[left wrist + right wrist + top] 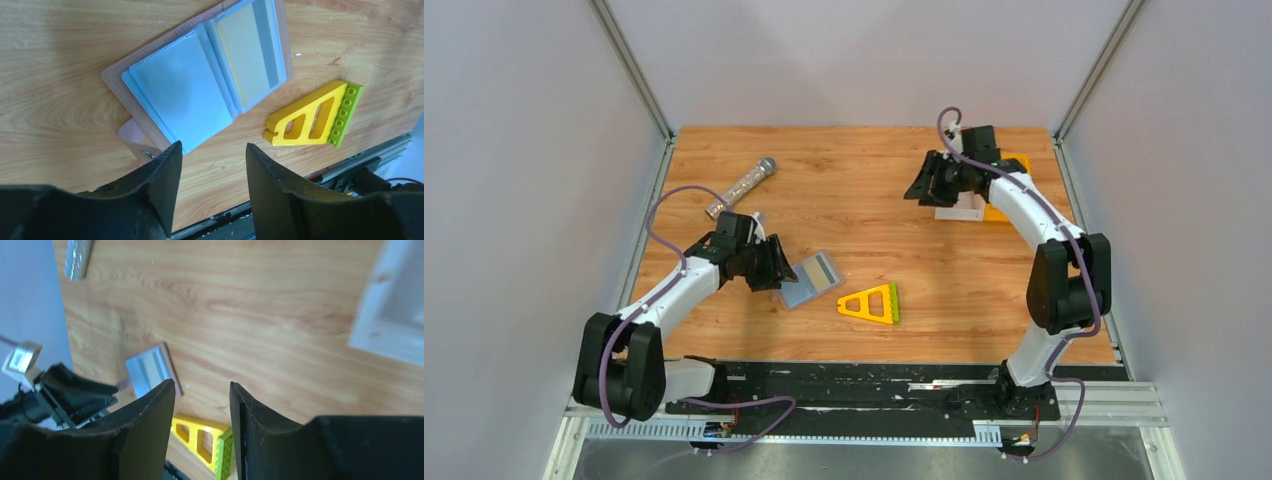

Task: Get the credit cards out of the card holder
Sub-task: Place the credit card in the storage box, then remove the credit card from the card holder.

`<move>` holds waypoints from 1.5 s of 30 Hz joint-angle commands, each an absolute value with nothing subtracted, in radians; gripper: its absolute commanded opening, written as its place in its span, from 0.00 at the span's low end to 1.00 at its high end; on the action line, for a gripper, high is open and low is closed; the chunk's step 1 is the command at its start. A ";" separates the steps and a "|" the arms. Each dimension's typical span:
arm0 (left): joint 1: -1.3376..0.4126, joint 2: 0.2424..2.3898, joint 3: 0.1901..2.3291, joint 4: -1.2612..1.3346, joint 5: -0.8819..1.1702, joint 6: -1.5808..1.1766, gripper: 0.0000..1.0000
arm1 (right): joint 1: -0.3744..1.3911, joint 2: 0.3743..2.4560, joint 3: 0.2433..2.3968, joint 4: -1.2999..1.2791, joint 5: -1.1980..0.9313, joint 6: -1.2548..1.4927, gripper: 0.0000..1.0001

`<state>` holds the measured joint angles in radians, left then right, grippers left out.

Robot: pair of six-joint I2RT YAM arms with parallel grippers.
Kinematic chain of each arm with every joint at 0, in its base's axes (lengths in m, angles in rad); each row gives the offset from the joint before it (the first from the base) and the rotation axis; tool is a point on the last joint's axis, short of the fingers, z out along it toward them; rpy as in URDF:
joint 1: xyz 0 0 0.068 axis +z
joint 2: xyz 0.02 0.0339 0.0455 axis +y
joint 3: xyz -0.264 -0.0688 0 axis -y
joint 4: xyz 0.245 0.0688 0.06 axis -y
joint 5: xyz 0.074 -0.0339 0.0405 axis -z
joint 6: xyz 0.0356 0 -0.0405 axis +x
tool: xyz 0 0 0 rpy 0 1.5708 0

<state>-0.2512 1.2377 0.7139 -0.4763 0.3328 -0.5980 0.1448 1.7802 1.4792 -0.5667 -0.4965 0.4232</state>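
Observation:
The card holder (812, 279) lies open and flat on the wooden table, showing grey-blue sleeves (185, 95). A tan credit card (245, 55) sits inside its right-hand sleeve. My left gripper (776, 268) hovers just left of the holder. In the left wrist view it (212, 147) is open with only bare wood between the fingers, one fingertip (170, 152) near the holder's snap tab. My right gripper (916, 190) is far off at the back right, open and empty (202, 385). From there the holder (150, 371) shows small.
A yellow-and-green triangular frame (871, 303) lies just right of the holder. A silver cylinder (742, 186) rests at the back left. A white bin (961, 208) and a yellow one (997, 213) stand under the right arm. The table's front rail (350, 160) is close by.

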 commanded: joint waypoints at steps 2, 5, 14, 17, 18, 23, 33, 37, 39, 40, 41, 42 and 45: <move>-0.242 1.303 0.678 -0.376 0.386 -0.616 0.48 | 0.313 1.703 1.366 -0.446 -0.470 0.484 0.49; -0.240 1.321 0.675 -0.398 0.344 -0.622 0.40 | 0.414 1.721 1.336 -0.401 -0.463 0.518 0.50; -0.227 1.368 0.662 -0.384 0.276 -0.623 0.30 | 0.603 1.836 1.351 -0.339 -0.439 0.560 0.51; -0.227 1.390 0.650 -0.364 0.290 -0.621 0.28 | 0.628 1.872 1.345 -0.307 -0.460 0.572 0.51; -0.227 1.395 0.645 -0.354 0.290 -0.621 0.28 | 0.635 1.886 1.345 -0.301 -0.461 0.573 0.51; -0.226 1.400 0.629 -0.339 0.287 -0.623 0.27 | 0.650 1.937 1.343 -0.268 -0.479 0.579 0.51; -0.226 1.391 0.619 -0.305 0.326 -0.623 0.27 | 0.664 2.039 1.380 -0.241 -0.532 0.571 0.49; -0.227 1.388 0.618 -0.301 0.327 -0.625 0.27 | 0.669 2.064 1.396 -0.241 -0.537 0.567 0.49; -0.227 1.390 0.615 -0.293 0.331 -0.624 0.27 | 0.671 2.071 1.400 -0.238 -0.544 0.568 0.48; -0.227 1.393 0.615 -0.290 0.336 -0.624 0.27 | 0.673 2.076 1.401 -0.237 -0.545 0.568 0.47; -0.227 1.394 0.614 -0.286 0.339 -0.625 0.27 | 0.673 2.078 1.403 -0.236 -0.547 0.568 0.47; -0.227 1.395 0.614 -0.280 0.345 -0.626 0.27 | 0.675 2.081 1.405 -0.234 -0.551 0.569 0.47; -0.227 1.396 0.613 -0.271 0.356 -0.628 0.27 | 0.679 2.096 1.413 -0.233 -0.562 0.572 0.46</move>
<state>-0.2310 1.3952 0.6250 -0.3183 0.3523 -0.6258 0.6613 2.0735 1.3689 -0.2855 -0.5167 0.5671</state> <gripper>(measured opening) 0.270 0.467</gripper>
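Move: The card holder lies open on the table, its middle about 26 cm to the right hand's left, 15 cm back and 15 cm below. The yellow triangle stands about 15 cm right of the holder and 6 cm nearer the bases; the white box is about 13 cm right of the right hand and 9 cm ahead. From the left hand, the holder's middle is roughly 7 cm right, 3 cm ahead and 7 cm down. Leftwards and back, then mostly down, the right hand swings from beside the white box to the holder's right-hand pocket, about 20 cm left and 13 cm lower, turning some 25 degrees counter-clockwise and tipping down a little, its fingers kept half open astride the pocket's outer edge. Meanwhile the left hand sinks about 5 cm to the holder's near left corner, fingers narrowing without shutting. ##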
